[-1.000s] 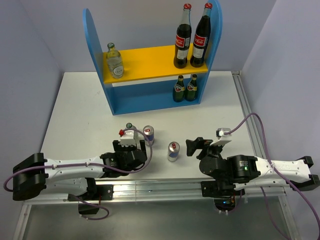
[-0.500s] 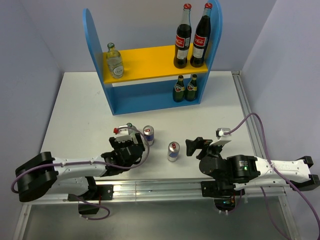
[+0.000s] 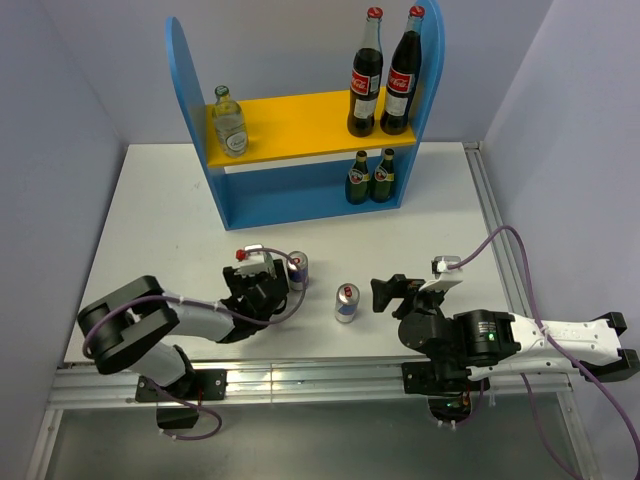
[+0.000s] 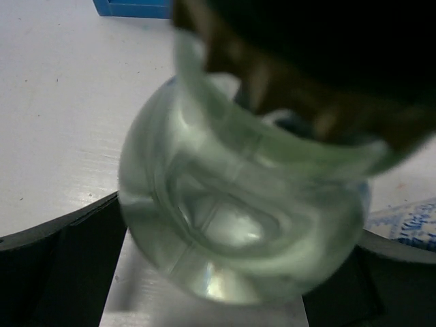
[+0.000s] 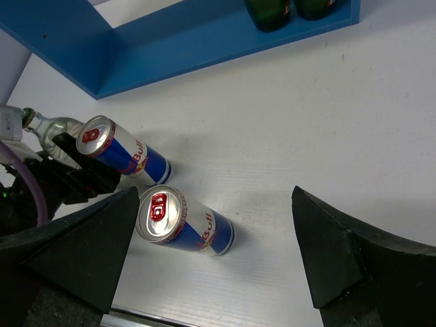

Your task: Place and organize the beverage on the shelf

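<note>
The blue shelf (image 3: pixel 186 90) stands at the back. Its yellow upper board (image 3: pixel 300 125) carries two cola bottles (image 3: pixel 366 75) (image 3: pixel 402 72) at the right and a clear bottle (image 3: pixel 229 122) at the left. A second clear bottle (image 4: pixel 238 197) stands on the table between the open fingers of my left gripper (image 3: pixel 257 272); it fills the left wrist view, and from above the gripper hides most of it. Two blue-silver cans (image 3: pixel 297 270) (image 3: pixel 346 302) stand upright nearby. My right gripper (image 3: pixel 388 292) is open, right of the nearer can (image 5: pixel 184 221), holding nothing.
Two dark green bottles (image 3: pixel 357 178) (image 3: pixel 383 175) stand on the shelf's lower level at the right. The other can (image 5: pixel 122 150) stands just beside the left gripper. Grey walls close in on both sides, and a metal rail (image 3: pixel 320 372) runs along the near edge.
The left arm has folded its elbow inward and the gripper has sunk lower around the clear bottle on the table. The right arm and both cans have not moved.
</note>
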You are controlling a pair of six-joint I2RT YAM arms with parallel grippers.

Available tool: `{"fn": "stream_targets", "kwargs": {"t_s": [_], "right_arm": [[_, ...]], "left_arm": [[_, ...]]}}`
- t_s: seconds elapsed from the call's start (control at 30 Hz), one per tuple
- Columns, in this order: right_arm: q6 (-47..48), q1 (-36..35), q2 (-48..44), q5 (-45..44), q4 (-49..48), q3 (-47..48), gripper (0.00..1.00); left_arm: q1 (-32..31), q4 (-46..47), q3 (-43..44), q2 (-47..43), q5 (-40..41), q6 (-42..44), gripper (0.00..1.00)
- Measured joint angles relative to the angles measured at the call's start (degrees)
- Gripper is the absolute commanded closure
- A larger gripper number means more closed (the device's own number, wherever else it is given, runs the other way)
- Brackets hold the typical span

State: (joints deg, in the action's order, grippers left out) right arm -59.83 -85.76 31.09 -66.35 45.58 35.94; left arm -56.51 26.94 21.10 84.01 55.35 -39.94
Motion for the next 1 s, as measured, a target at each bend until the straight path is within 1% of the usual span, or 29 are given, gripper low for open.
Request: {"fn": "stream_targets", "kwargs": {"t_s": [0.1, 0.13, 0.17, 0.3, 0.33, 0.37, 0.4, 0.47, 0.5, 0.53, 0.63, 0.73, 0.77, 0.9, 1.0], "right_arm": [[0.2, 0.0, 0.0, 0.0, 0.0, 0.0, 0.00], [0.2, 0.0, 0.0, 0.0, -0.1, 0.0, 0.00], [0.3, 0.0, 0.0, 0.0, -0.1, 0.0, 0.00], [0.3, 0.0, 0.0, 0.0, -0.2, 0.0, 0.00], [0.3, 0.0, 0.0, 0.0, -0.2, 0.0, 0.00], [0.4, 0.0, 0.0, 0.0, -0.2, 0.0, 0.00], [0.4, 0.0, 0.0, 0.0, -0.2, 0.0, 0.00], [0.5, 0.0, 0.0, 0.0, -0.2, 0.0, 0.00], [0.5, 0.0, 0.0, 0.0, -0.2, 0.0, 0.00], [0.5, 0.0, 0.0, 0.0, -0.2, 0.0, 0.00], [0.5, 0.0, 0.0, 0.0, -0.2, 0.0, 0.00], [0.6, 0.0, 0.0, 0.0, -0.2, 0.0, 0.00], [0.6, 0.0, 0.0, 0.0, -0.3, 0.0, 0.00], [0.8, 0.0, 0.1, 0.0, -0.6, 0.0, 0.00], [0.8, 0.0, 0.2, 0.0, -0.6, 0.0, 0.00]], "left_arm": [[0.5, 3.0, 0.5, 3.5, -0.2, 1.6, 0.06], [0.7, 3.9, 0.5, 4.2, -0.2, 1.9, 0.15], [0.7, 4.8, 0.5, 4.7, -0.2, 2.4, 0.20], [0.9, 7.1, 0.8, 5.2, -0.5, 4.4, 0.34], [1.0, 7.2, 0.9, 5.3, -0.4, 5.0, 0.46], [1.1, 7.3, 1.0, 5.4, -0.5, 5.5, 0.55], [1.3, 7.3, 1.0, 5.4, -0.6, 6.1, 0.75], [1.5, 7.0, 1.2, 5.4, -0.8, 6.4, 0.88], [1.6, 6.4, 1.4, 5.2, -0.9, 6.5, 0.96], [1.7, 5.6, 1.7, 4.9, -1.1, 6.5, 0.99], [1.7, -0.4, 2.4, 1.4, -1.8, 6.3, 1.00], [1.7, -9.1, 4.4, -4.7, -2.7, 5.9, 1.00], [1.7, -13.2, 5.9, -7.5, -3.0, 5.8, 1.00], [1.7, -23.5, 13.4, -14.8, -3.9, 6.2, 1.00], [1.7, -30.0, 21.1, -17.1, -4.7, 7.1, 1.00]]}}
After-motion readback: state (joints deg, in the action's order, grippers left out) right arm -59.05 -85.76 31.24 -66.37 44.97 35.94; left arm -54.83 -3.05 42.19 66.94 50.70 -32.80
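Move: Between the left hand's open fingers stands the glass bottle, its middle only about 1 cm ahead, level sideways and roughly 3 cm above the hand. The nearer can stands some 8 cm to the right of this hand and 2 cm ahead; the farther can is about 19 cm right and 6 cm back. The shelf's middle lies some 22 cm ahead, 12 cm right and 15 cm higher. From the right hand, the bottle is about 26 cm left, 12 cm ahead and 12 cm lower. Easing forward and down by about a centimetre each, the left hand closes its fingers from fully open onto the body of the glass bottle and stops against it. Gripping it from both sides, the hand then rises with gathering speed, ending about 14 cm above its start and drifting some 2 cm right, with hardly any turn of the wrist. ##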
